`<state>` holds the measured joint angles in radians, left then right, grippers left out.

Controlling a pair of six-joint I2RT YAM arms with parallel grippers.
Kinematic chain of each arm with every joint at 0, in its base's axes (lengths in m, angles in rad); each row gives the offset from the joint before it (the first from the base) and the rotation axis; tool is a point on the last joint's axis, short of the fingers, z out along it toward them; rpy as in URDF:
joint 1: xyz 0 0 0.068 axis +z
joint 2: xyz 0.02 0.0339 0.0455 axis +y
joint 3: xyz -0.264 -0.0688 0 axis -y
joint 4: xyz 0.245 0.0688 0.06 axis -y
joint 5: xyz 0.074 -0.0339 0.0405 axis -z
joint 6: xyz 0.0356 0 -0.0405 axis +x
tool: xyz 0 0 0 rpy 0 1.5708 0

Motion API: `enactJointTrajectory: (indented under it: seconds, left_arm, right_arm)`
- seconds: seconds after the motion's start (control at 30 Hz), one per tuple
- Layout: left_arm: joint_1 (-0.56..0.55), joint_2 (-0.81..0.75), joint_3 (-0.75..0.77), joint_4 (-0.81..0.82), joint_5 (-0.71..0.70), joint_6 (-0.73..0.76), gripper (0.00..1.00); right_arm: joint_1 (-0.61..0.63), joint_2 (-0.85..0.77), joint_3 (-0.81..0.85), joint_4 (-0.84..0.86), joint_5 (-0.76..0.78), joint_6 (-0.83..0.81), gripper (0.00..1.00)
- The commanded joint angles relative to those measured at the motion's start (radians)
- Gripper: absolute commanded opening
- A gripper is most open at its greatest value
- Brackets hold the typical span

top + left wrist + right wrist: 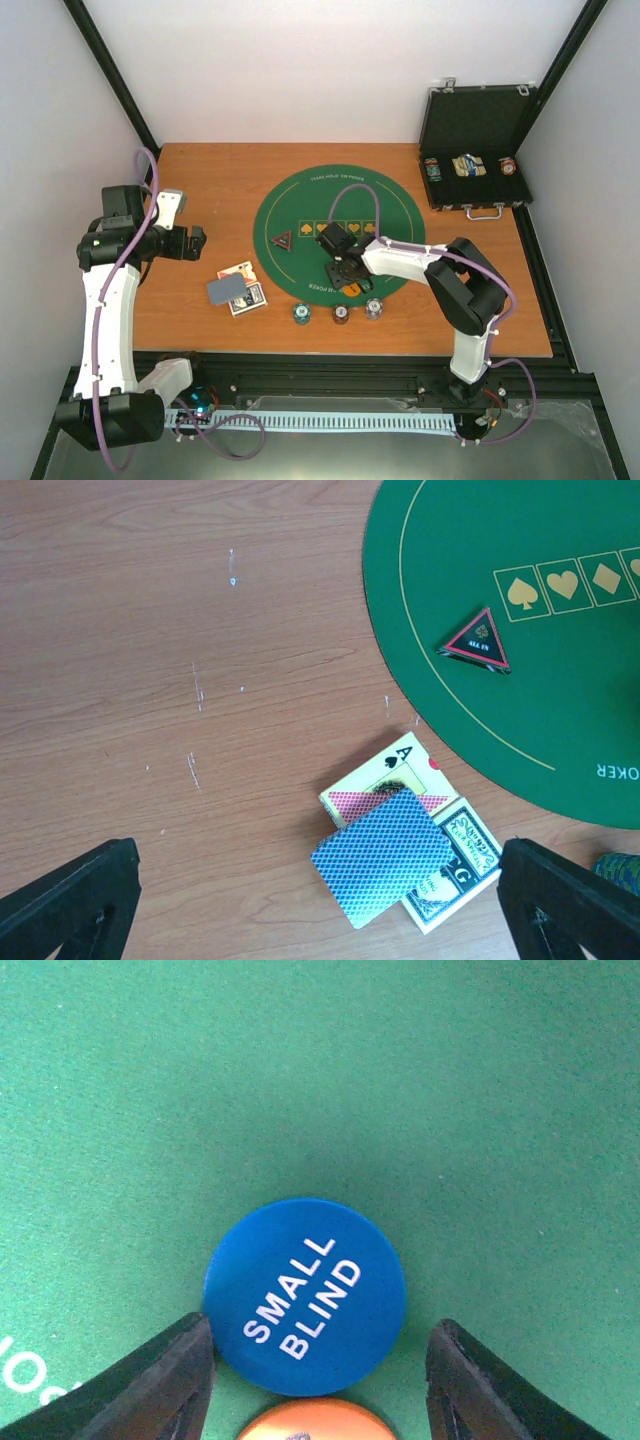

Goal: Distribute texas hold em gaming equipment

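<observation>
On the green poker mat [336, 232] my right gripper [345, 275] is down low and open. A blue disc [305, 1295] marked SMALL BLIND lies flat between its fingers [170, 1380]. The left finger is at the disc's rim and the right one stands apart. An orange disc [315, 1420] lies just below it. My left gripper [198, 240] hangs open over bare wood, with nothing in it. Blue-grey-backed playing cards [383, 856] lie on two card boxes beneath it. The black-and-red triangle marker [477, 640] sits on the mat's left side.
Three stacks of striped poker chips [301, 314], [341, 315], [374, 309] lie in a row near the mat's front edge. A black hard case [472, 150] stands open at the back right with more chips and cards inside. White walls enclose the table.
</observation>
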<state>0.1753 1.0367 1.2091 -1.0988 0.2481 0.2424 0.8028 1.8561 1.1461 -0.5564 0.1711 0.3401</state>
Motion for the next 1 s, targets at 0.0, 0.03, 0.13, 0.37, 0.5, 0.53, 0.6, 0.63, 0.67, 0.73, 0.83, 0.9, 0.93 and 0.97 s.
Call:
enactJointTrajectory:
  seconds: [0.0, 0.03, 0.13, 0.37, 0.5, 0.53, 0.6, 0.63, 0.67, 0.73, 0.83, 0.9, 0.93, 0.97]
  left_arm:
    - [0.009, -0.010, 0.043, -0.012, 0.010, 0.019, 1.00]
    - [0.010, -0.010, 0.042, -0.010, 0.010, 0.018, 1.00]
    - [0.009, -0.008, 0.040, -0.007, 0.006, 0.018, 1.00]
    - [0.010, -0.007, 0.040, -0.007, -0.002, 0.020, 1.00]
    - [0.010, -0.008, 0.038, -0.016, -0.006, 0.033, 1.00]
    - [0.010, -0.006, 0.039, -0.020, -0.008, 0.035, 1.00]
    - [0.010, -0.002, 0.037, -0.024, -0.010, 0.039, 1.00]
    - [0.010, -0.001, 0.035, -0.025, -0.010, 0.038, 1.00]
    - [0.009, -0.003, 0.032, -0.026, -0.011, 0.039, 1.00]
    - [0.010, -0.006, 0.026, -0.023, -0.014, 0.041, 1.00]
    - [0.009, -0.006, 0.023, -0.027, -0.016, 0.049, 1.00]
    - [0.010, -0.003, 0.024, -0.028, -0.018, 0.057, 1.00]
    - [0.010, -0.001, 0.026, -0.029, -0.017, 0.061, 1.00]
    - [0.009, 0.001, 0.027, -0.028, -0.019, 0.065, 1.00]
  right_arm:
    - [-0.021, 0.032, -0.020, 0.034, -0.027, -0.002, 0.55]
    - [-0.025, 0.035, -0.022, 0.038, -0.032, -0.001, 0.53]
    - [-0.038, 0.046, -0.023, 0.050, -0.038, 0.003, 0.46]
    - [-0.094, 0.101, 0.045, 0.052, -0.020, -0.006, 0.40]
    - [-0.150, 0.173, 0.145, 0.052, -0.026, -0.020, 0.37]
    - [-0.160, 0.197, 0.178, 0.049, -0.026, -0.027, 0.37]
    - [-0.178, 0.255, 0.262, 0.031, -0.023, -0.045, 0.36]
    - [-0.186, 0.285, 0.310, 0.018, -0.023, -0.050, 0.36]
    - [-0.197, 0.313, 0.356, 0.005, -0.023, -0.055, 0.35]
    - [-0.214, 0.366, 0.439, -0.014, -0.022, -0.061, 0.35]
    - [-0.233, 0.440, 0.557, -0.039, -0.024, -0.071, 0.35]
    - [-0.250, 0.501, 0.638, -0.064, -0.026, -0.067, 0.35]
    - [-0.257, 0.528, 0.677, -0.076, -0.029, -0.063, 0.35]
    - [-0.264, 0.553, 0.719, -0.089, -0.030, -0.060, 0.35]
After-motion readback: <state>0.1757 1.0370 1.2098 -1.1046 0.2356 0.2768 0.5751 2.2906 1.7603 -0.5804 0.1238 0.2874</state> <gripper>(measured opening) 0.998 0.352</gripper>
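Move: The small blind disc lies flat almost under the right fingertips, its middle about 1 cm ahead, 1 cm left and 1 cm down. The orange disc sits against its near-right edge, some 4 cm back and 2 cm right of the hand; the all-in triangle is about 10 cm ahead and 15 cm left, and the printed card row roughly 14 cm straight ahead. From the left hand, the small blind disc is about 31 cm right, 3 cm ahead and 23 cm below. Straight forward and level, low over the felt, the right hand travels about 17 cm after first narrowing its fingers on the small blind disc almost in place. Its fingertips take the disc by the near part of the rim and slide it away from the orange disc, across the printed card row to its far edge, while the hand turns some 10 degrees clockwise. ##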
